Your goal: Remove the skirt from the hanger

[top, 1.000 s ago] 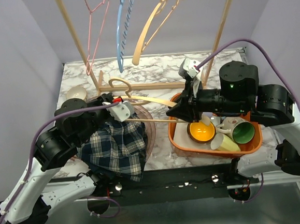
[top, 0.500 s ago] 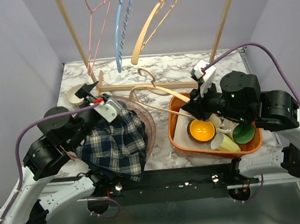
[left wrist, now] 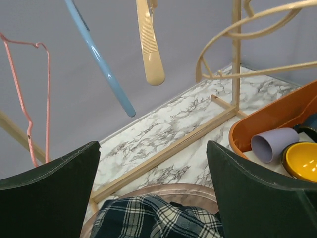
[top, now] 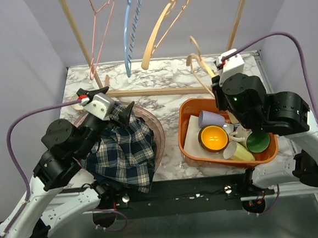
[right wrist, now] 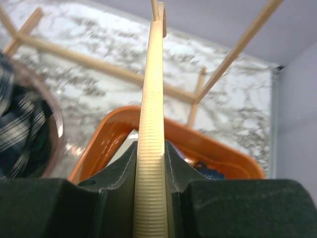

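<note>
The dark plaid skirt [top: 123, 152] lies bunched in a round pinkish basin [top: 160, 135] at the front left, free of the hanger. Above its far edge my left gripper [top: 111, 103] stands open and empty; the left wrist view has the skirt [left wrist: 153, 218] below its spread fingers [left wrist: 49, 198]. My right gripper [top: 220, 86] is shut on the cream hanger [top: 199, 66], held raised over the orange tray's far side, well apart from the skirt. In the right wrist view the ribbed hanger bar [right wrist: 151, 148] is pinched between the pads of the right gripper [right wrist: 151, 158].
A wooden rack [top: 75, 37] at the back carries a pink hanger [top: 98, 35], a blue one [top: 130, 33] and a cream one [top: 163, 27]. The orange tray [top: 190, 149] at the right holds a purple cup [top: 209, 118], a yellow bowl [top: 213, 138] and a green cup [top: 257, 141].
My left gripper opened, let go of the hanger and drew back to the left. The right gripper carried the hanger up and to the right, away from the skirt.
</note>
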`<state>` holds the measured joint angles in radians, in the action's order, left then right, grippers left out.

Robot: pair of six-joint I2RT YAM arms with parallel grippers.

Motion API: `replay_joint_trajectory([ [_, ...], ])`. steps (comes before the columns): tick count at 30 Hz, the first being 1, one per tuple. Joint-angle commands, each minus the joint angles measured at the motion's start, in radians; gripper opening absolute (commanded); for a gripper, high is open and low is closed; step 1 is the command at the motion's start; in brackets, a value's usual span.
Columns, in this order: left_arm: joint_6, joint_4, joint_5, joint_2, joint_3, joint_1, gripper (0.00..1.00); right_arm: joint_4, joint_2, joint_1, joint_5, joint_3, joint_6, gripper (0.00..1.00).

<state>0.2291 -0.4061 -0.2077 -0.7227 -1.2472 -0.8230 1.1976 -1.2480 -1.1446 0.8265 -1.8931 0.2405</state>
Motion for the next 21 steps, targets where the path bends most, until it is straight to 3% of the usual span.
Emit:
replay_joint_trajectory([
  [1, -0.108, 0.277, -0.023, 0.118, 0.143, 0.001, 0.99, -0.267, 0.022, 0.037, 0.312, 0.004, -0.176, 0.01],
  [3, -0.134, 0.309, 0.001, 0.149, 0.181, 0.001, 0.99, -0.441, 0.025, 0.069, 0.307, 0.025, -0.301, 0.01],
  [9, -0.117, 0.274, 0.051, 0.138, 0.190, 0.001, 0.99, -0.780, -0.008, 0.172, 0.176, 0.055, -0.455, 0.01],
  [13, -0.114, 0.265, 0.039, 0.127, 0.187, 0.001, 0.99, -0.862, -0.073, 0.219, 0.140, -0.010, -0.483, 0.01],
  [21, -0.094, 0.263, 0.077, 0.140, 0.204, 0.001, 0.99, -0.808, -0.221, 0.281, 0.086, -0.187, -0.432, 0.01],
])
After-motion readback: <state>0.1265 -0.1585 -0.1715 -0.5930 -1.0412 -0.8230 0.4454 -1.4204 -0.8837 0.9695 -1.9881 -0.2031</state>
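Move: The right hand grips the bare wooden hanger by one end; the rail stretch it is meant for lies roughly 27 cm straight ahead and 24 cm up. The hanging wooden hanger is about 22 cm ahead, 14 cm left and 12 cm above; the orange bin is some 25 cm below, 4 cm ahead and 9 cm right. From the left hand, that rail stretch is about 28 cm ahead, 25 cm right and 22 cm up. Keeping its grip, the right hand carries the wooden hanger 12 cm up and 11 forward towards the rail, tilting upward. ##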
